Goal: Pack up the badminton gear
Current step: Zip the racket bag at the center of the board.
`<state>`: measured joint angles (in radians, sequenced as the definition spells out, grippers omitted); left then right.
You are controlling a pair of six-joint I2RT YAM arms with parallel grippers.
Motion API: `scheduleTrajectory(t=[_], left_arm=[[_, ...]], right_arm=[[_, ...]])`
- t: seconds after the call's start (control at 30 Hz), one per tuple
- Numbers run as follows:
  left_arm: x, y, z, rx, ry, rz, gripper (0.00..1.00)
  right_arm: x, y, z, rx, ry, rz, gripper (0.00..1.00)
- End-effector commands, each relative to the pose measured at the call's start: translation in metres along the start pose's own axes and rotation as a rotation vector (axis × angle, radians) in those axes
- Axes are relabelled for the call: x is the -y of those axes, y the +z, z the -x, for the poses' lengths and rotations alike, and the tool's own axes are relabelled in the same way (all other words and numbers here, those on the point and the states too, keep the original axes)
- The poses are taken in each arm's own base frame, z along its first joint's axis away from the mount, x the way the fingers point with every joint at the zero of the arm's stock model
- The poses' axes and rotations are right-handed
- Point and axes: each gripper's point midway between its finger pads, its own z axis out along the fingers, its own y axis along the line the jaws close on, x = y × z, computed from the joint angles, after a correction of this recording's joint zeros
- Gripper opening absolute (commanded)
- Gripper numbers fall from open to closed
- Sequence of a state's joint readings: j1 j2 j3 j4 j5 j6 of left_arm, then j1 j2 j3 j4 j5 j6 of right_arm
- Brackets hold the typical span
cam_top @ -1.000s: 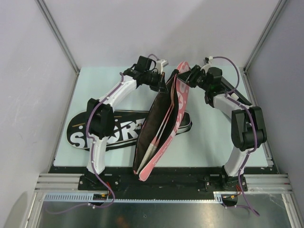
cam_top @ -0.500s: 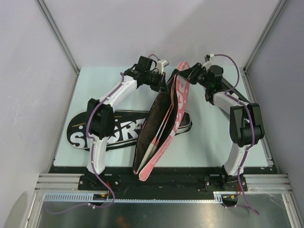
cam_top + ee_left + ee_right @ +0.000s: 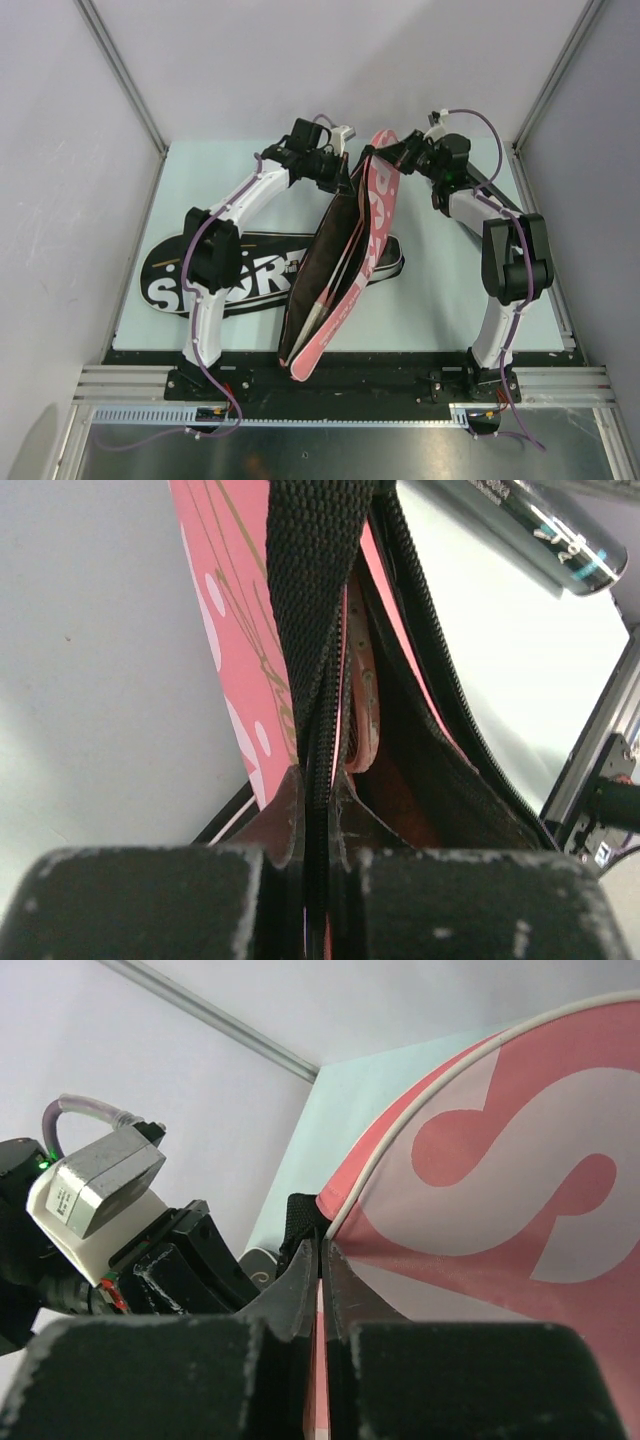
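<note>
A long racket bag, pink (image 3: pixel 378 205) outside and black inside, stands on edge in mid-table with its mouth held apart. My left gripper (image 3: pixel 347 172) (image 3: pixel 318 780) is shut on the bag's black zipper edge (image 3: pixel 316 630). My right gripper (image 3: pixel 393 160) (image 3: pixel 322 1250) is shut on the bag's pink side along its white piping (image 3: pixel 400 1140). Thin pink-and-white rackets (image 3: pixel 326 298) lie inside the bag, and one pink frame (image 3: pixel 362 695) shows in the left wrist view. A dark tube with teal print (image 3: pixel 552 535) lies on the table beyond the bag.
A flat black cover with white SPORT lettering (image 3: pixel 210 275) lies on the table's left half, partly under the bag. Grey walls with metal frame posts (image 3: pixel 120 70) close in the pale table (image 3: pixel 440 290). The left wrist's camera block (image 3: pixel 95 1185) sits close to my right gripper.
My right gripper has shut on the bag's pink edge, and its wrist has shifted slightly back and left. The left gripper and the bag have stayed put.
</note>
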<state>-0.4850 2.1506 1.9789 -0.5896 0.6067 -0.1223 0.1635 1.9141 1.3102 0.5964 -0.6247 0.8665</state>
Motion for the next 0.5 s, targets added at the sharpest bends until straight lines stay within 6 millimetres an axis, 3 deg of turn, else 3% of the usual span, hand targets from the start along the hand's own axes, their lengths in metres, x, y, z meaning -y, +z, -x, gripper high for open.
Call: scheduleTrajectory(t=[0.0, 0.03, 0.1, 0.13, 0.17, 0.23, 0.3, 0.37, 0.4, 0.47], left_arm=[[0.029, -0.021, 0.038, 0.105, -0.006, 0.03, 0.0], [0.025, -0.025, 0.043, 0.126, -0.021, 0.068, 0.0], [0.023, -0.027, 0.048, 0.15, -0.067, 0.101, 0.0], [0.024, -0.03, 0.051, 0.161, -0.073, 0.108, 0.0], [0.027, -0.032, 0.053, 0.171, -0.074, 0.119, 0.0], [0.036, -0.033, 0.056, 0.18, -0.061, 0.103, 0.0], [0.056, -0.037, 0.053, 0.173, -0.052, 0.044, 0.01], [0.075, -0.045, 0.049, 0.167, -0.044, -0.003, 0.15], [0.081, -0.05, 0.049, 0.17, -0.038, -0.015, 0.36], [0.09, -0.059, 0.046, 0.166, -0.015, -0.063, 0.59]], right_arm=[[-0.05, -0.004, 0.008, -0.013, -0.146, 0.044, 0.0], [-0.049, -0.006, -0.007, -0.034, -0.136, 0.027, 0.0], [-0.056, -0.012, -0.017, -0.012, -0.115, 0.006, 0.0], [-0.071, -0.02, -0.035, -0.017, -0.122, 0.016, 0.0], [-0.066, -0.023, -0.039, 0.015, -0.122, -0.044, 0.0], [-0.07, -0.024, -0.053, -0.015, -0.174, -0.05, 0.0], [-0.066, -0.027, -0.055, -0.037, -0.127, -0.023, 0.0], [-0.066, -0.032, -0.054, -0.037, -0.124, 0.01, 0.0], [-0.064, -0.033, -0.056, -0.048, -0.14, 0.006, 0.0], [-0.066, -0.043, -0.062, -0.062, -0.148, 0.025, 0.0]])
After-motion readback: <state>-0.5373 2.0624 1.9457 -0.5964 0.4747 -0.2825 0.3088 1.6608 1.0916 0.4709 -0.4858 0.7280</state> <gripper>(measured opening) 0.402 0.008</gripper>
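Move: The right hand, shut on the zip slider at the bag's far end, is about 7 cm farther out than the zip edges pinched by the left hand; those edges lie some 6 cm to its left and 5 cm lower. The shuttlecock tubes lie roughly 26 cm to the right hand's right and 9 cm back. From the left hand the slider is about 7 cm ahead, 6 cm right and 5 cm up, and the black SPORT bag some 19 cm left, 20 cm back and 15 cm below. Back towards its base and somewhat left, the right hand drags the zip slider about 8 cm along the bag's edge towards the left fingers, keeping its shut pinch; it starts slowly, then pulls fast and eases off. The left hand holds the zip edges together, turning slightly counter-clockwise, then rises nearly 3 cm, draws back a little and opens its fingers partway, releasing its pinch as the slider arrives. ##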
